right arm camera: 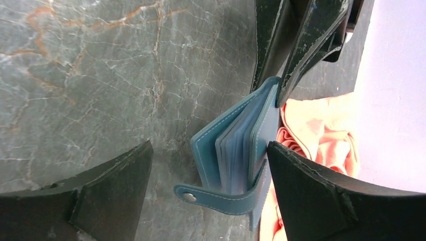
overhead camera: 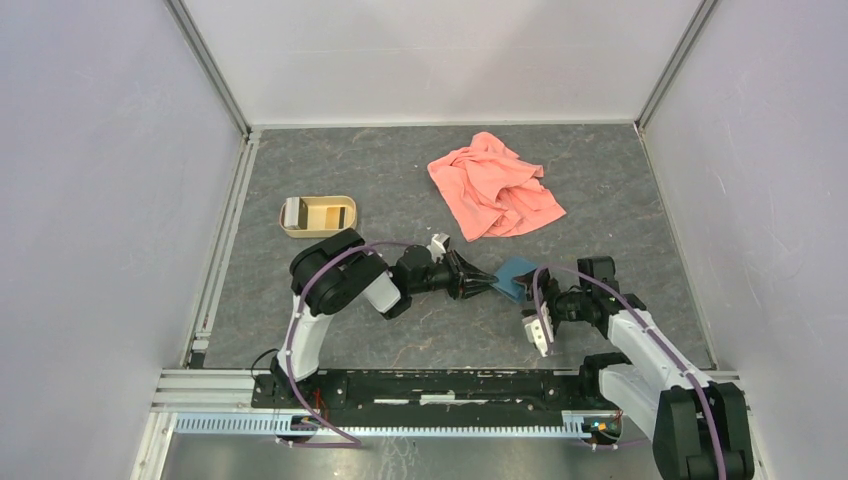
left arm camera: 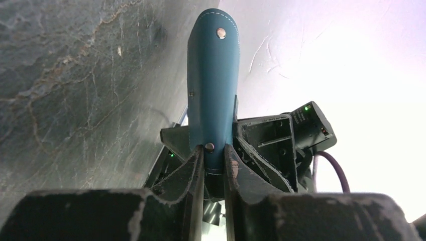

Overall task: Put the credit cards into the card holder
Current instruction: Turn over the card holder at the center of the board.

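Note:
My left gripper point(overhead camera: 492, 283) is shut on the card holder point(overhead camera: 515, 275), a teal wallet held off the table by one cover edge point(left arm camera: 213, 75). In the right wrist view the card holder point(right arm camera: 236, 145) hangs partly open, its light blue sleeves fanned and its snap strap point(right arm camera: 221, 200) loose. The left fingers point(right arm camera: 281, 50) clamp its top edge. My right gripper point(overhead camera: 540, 335) is open just in front of the holder, with the loose end between its jaws point(right arm camera: 210, 150), not yet gripped. The credit cards seem to stand as small flat pieces in the tan tray point(overhead camera: 318, 215), too small to tell apart.
A crumpled salmon-pink cloth point(overhead camera: 495, 185) lies at the back right, just behind the held wallet point(right arm camera: 321, 135). The tan tray sits at the back left. White walls close in the grey marbled table point(overhead camera: 400, 170) on three sides.

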### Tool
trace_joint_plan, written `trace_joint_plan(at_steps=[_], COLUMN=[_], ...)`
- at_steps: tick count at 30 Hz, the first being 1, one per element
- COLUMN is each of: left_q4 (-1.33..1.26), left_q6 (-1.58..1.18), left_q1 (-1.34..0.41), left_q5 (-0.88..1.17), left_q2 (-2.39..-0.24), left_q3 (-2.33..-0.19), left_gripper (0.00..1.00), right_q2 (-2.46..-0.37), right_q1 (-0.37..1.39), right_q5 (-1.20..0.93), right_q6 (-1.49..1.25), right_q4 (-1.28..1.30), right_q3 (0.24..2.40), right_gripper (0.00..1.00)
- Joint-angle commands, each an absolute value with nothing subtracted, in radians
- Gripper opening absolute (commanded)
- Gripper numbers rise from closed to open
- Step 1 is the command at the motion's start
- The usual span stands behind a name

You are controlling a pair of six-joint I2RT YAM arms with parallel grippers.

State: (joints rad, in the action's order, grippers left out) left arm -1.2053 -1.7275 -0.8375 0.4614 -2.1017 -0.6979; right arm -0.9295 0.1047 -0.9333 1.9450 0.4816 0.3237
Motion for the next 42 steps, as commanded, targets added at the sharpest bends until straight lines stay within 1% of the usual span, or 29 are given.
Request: trace_joint_plan(at_steps=[1, 5, 8, 10, 12, 14, 16, 19, 21, 23, 24, 25, 27, 30, 33, 35, 37, 39, 42], left_q4=[-1.341, -1.381, -1.408, -1.432, -1.45, -1.471, -1.494, -1.524, -1.524, -1.504, -1.487, -1.46, -1.386, -1.219, -0.888, -0.569, -0.392, -0.324, -0.328], left_q6=[-1.819, -1.844, -1.858, -1.871, -1.878, -1.881, -1.879, -1.859, -1.825, -1.774, -1.738, -1.698, -1.601, -1.394, -1.08, -0.85, -0.659, -0.543, -0.48], left_q1=[-0.837, -0.839, -0.839, -0.839, -0.839, -0.839, -0.838, -0.835, -0.828, -0.817, -0.809, -0.801, -0.784, -0.765, -0.767, -0.795, -0.831, -0.842, -0.842], left_q5=[0.485, 0.483, 0.478, 0.475, 0.471, 0.468, 0.467, 0.46, 0.457, 0.456, 0.457, 0.456, 0.45, 0.43, 0.34, 0.208, 0.08, 0.009, -0.065], left_q2=[-2.115, -2.129, -2.139, -2.145, -2.149, -2.149, -2.147, -2.128, -2.099, -2.057, -2.034, -2.002, -1.926, -1.774, -1.564, -1.387, -1.262, -1.156, -1.054], left_q3=[-0.689, -0.681, -0.674, -0.669, -0.665, -0.659, -0.653, -0.636, -0.618, -0.594, -0.578, -0.564, -0.534, -0.501, -0.528, -0.574, -0.613, -0.608, -0.561], left_gripper=[0.08, 0.09, 0.12, 0.13, 0.16, 0.2, 0.35, 0.53, 0.62, 0.73, 0.94, 0.99, 1.0, 1.0, 1.0, 1.0, 1.0, 1.0, 1.0], right_q2=[-0.927, -0.925, -0.919, -0.916, -0.914, -0.911, -0.909, -0.908, -0.905, -0.905, -0.907, -0.91, -0.933, -1.022, -1.178, -1.295, -1.4, -1.467, -1.533], right_q1=[0.137, 0.167, 0.176, 0.178, 0.177, 0.176, 0.178, 0.176, 0.176, 0.175, 0.176, 0.176, 0.176, 0.176, 0.175, 0.176, 0.172, 0.163, 0.14], right_q5=[-0.878, -0.839, -0.839, -0.827, -0.812, -0.816, -0.846, -0.865, -0.862, -0.863, -0.866, -0.868, -0.876, -0.906, -0.972, -1.034, -1.067, -1.043, -0.988], right_q6=[1.803, 1.675, 1.557, 1.504, 1.438, 1.383, 1.366, 1.302, 1.245, 1.175, 1.12, 1.059, 0.933, 0.798, 0.733, 0.728, 0.725, 0.662, 0.511], right_q4=[0.212, 0.072, 0.032, 0.022, 0.012, 0.027, 0.071, 0.123, 0.157, 0.196, 0.22, 0.236, 0.278, 0.396, 0.541, 0.668, 0.753, 0.73, 0.612], right_q3=[0.271, 0.249, 0.271, 0.287, 0.305, 0.325, 0.346, 0.378, 0.403, 0.434, 0.452, 0.471, 0.514, 0.609, 0.702, 0.771, 0.822, 0.833, 0.799], right_gripper=[0.87, 0.72, 0.57, 0.49, 0.42, 0.37, 0.31, 0.23, 0.19, 0.17, 0.16, 0.16, 0.16, 0.16, 0.16, 0.16, 0.16, 0.19, 0.29])
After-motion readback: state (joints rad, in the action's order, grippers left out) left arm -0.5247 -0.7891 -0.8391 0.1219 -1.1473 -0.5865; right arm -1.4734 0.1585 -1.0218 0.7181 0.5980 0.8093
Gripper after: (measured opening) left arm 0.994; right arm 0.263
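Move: My left hand already pinches one edge of the card holder; the holder's middle lies about 4 cm to its right and 1 cm ahead, at about the same height. From my open right hand, the holder's middle is some 3 cm ahead, 2 cm to the left and about 1 cm higher. The middle of the pink cloth is roughly 20 cm ahead of the right hand and 5 cm left of it, some 5 cm lower. I slide my open right hand about 4 cm forward around the card holder and pinch it while my left hand keeps it nearly still. Then my left fingers open wide and back off to the left and up, about 9 and 16 cm. My right hand lifts about 5 cm, then sinks some 3 cm while edging left, rolling roughly 75 degrees about its fingers so its far side dips. ##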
